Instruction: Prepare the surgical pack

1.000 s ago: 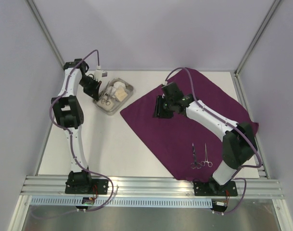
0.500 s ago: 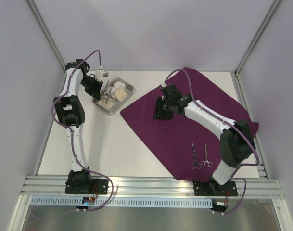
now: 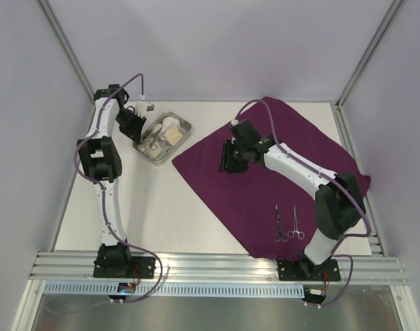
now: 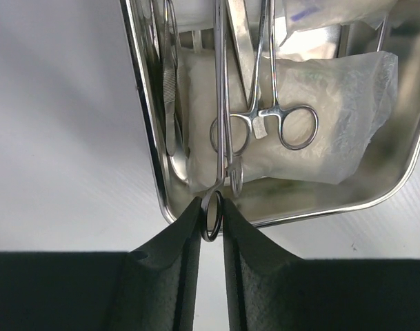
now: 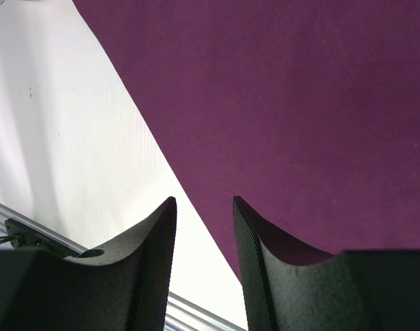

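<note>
The purple cloth (image 3: 272,172) lies spread flat at the right. The steel tray (image 3: 142,150) stands at the back left with white gauze (image 3: 172,129) in it. In the left wrist view my left gripper (image 4: 211,219) is slightly open around the finger ring of a steel clamp (image 4: 219,103) that reaches into the tray (image 4: 144,138), beside another clamp (image 4: 265,114) lying on the gauze (image 4: 347,117). Two clamps (image 3: 287,226) lie on the cloth near its front. My right gripper (image 5: 203,221) is open and empty, held over the cloth's left edge (image 5: 278,103).
The white table (image 3: 141,207) lies between the tray and the cloth. Metal frame posts stand at the back corners. An aluminium rail (image 3: 216,265) runs along the near edge by the arm bases.
My left gripper has shifted slightly at the tray's near corner. My right gripper has edged a little to the left over the cloth.
</note>
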Tool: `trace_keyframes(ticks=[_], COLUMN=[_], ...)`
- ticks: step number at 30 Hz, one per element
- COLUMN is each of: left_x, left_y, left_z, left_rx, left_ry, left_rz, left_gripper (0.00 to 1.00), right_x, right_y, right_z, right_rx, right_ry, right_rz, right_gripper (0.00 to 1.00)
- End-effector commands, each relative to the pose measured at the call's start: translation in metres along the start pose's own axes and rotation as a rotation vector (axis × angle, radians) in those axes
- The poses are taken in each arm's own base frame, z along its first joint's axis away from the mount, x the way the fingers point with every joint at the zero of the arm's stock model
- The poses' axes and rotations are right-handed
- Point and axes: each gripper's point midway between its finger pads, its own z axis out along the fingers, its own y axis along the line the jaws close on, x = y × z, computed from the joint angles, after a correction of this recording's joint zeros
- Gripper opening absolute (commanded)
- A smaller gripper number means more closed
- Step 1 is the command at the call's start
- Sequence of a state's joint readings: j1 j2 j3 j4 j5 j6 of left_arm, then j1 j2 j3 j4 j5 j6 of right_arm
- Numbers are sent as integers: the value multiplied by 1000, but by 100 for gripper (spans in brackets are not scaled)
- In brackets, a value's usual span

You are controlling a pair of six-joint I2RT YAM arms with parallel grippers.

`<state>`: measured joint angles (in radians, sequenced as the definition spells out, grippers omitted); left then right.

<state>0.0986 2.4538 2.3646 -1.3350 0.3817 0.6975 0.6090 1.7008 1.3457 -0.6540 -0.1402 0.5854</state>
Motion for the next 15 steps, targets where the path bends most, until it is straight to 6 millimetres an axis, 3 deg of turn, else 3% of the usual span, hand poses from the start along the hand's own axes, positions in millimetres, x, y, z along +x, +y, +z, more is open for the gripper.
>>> trace_keyframes(ticks=[1, 6, 8, 10, 14, 15], left_x=[-13, -9, -9, -9, -19, -20], left_y=[6, -2, -2, 0, 2, 4], left_z=[-18, -13, -15, -19, -42, -47], left_rx=[-64, -35, -39, -61, -131, -149], left_ry=[-34, -27, -24, -20, -55, -62], left_rz=[34, 5, -1, -8, -3, -8], left_gripper=[27, 30, 38, 50, 62, 63], right_x=[-6, -4, -5, -7, -16, -6], right_y=[6, 4, -1, -12, -46, -58], right_z=[1, 2, 1, -7, -31, -39], right_rx=[-16, -8, 21, 90, 290, 347], right_ry=[2, 7, 0, -14, -84, -51], right_rz=[-10, -7, -8, 8, -1, -5], right_gripper=[41, 41, 41, 42, 43, 43])
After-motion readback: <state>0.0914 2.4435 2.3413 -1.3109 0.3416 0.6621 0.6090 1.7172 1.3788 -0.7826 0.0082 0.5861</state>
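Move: The left fingertips already have one ring of the forceps between them, just inside the tray's near-left corner; the tray's middle lies about 10 cm right and 2 cm ahead, slightly below. The gauze pack sits some 6 cm right, level front to back. From the right hand, the dark scissors lie roughly 16 cm back, 17 cm right and 9 cm below, with the last clamp about 5 cm farther right. Keep the left gripper in place over the tray corner and spread its fingers from slightly open to more than half open, letting go of the forceps' ring. Meanwhile start the right gripper away to the right, about 3 cm and a centimetre down, towards the dark scissors, its wrist rolling some 10 degrees so the fingers point more nearly straight down; leave its fingers partly open. ##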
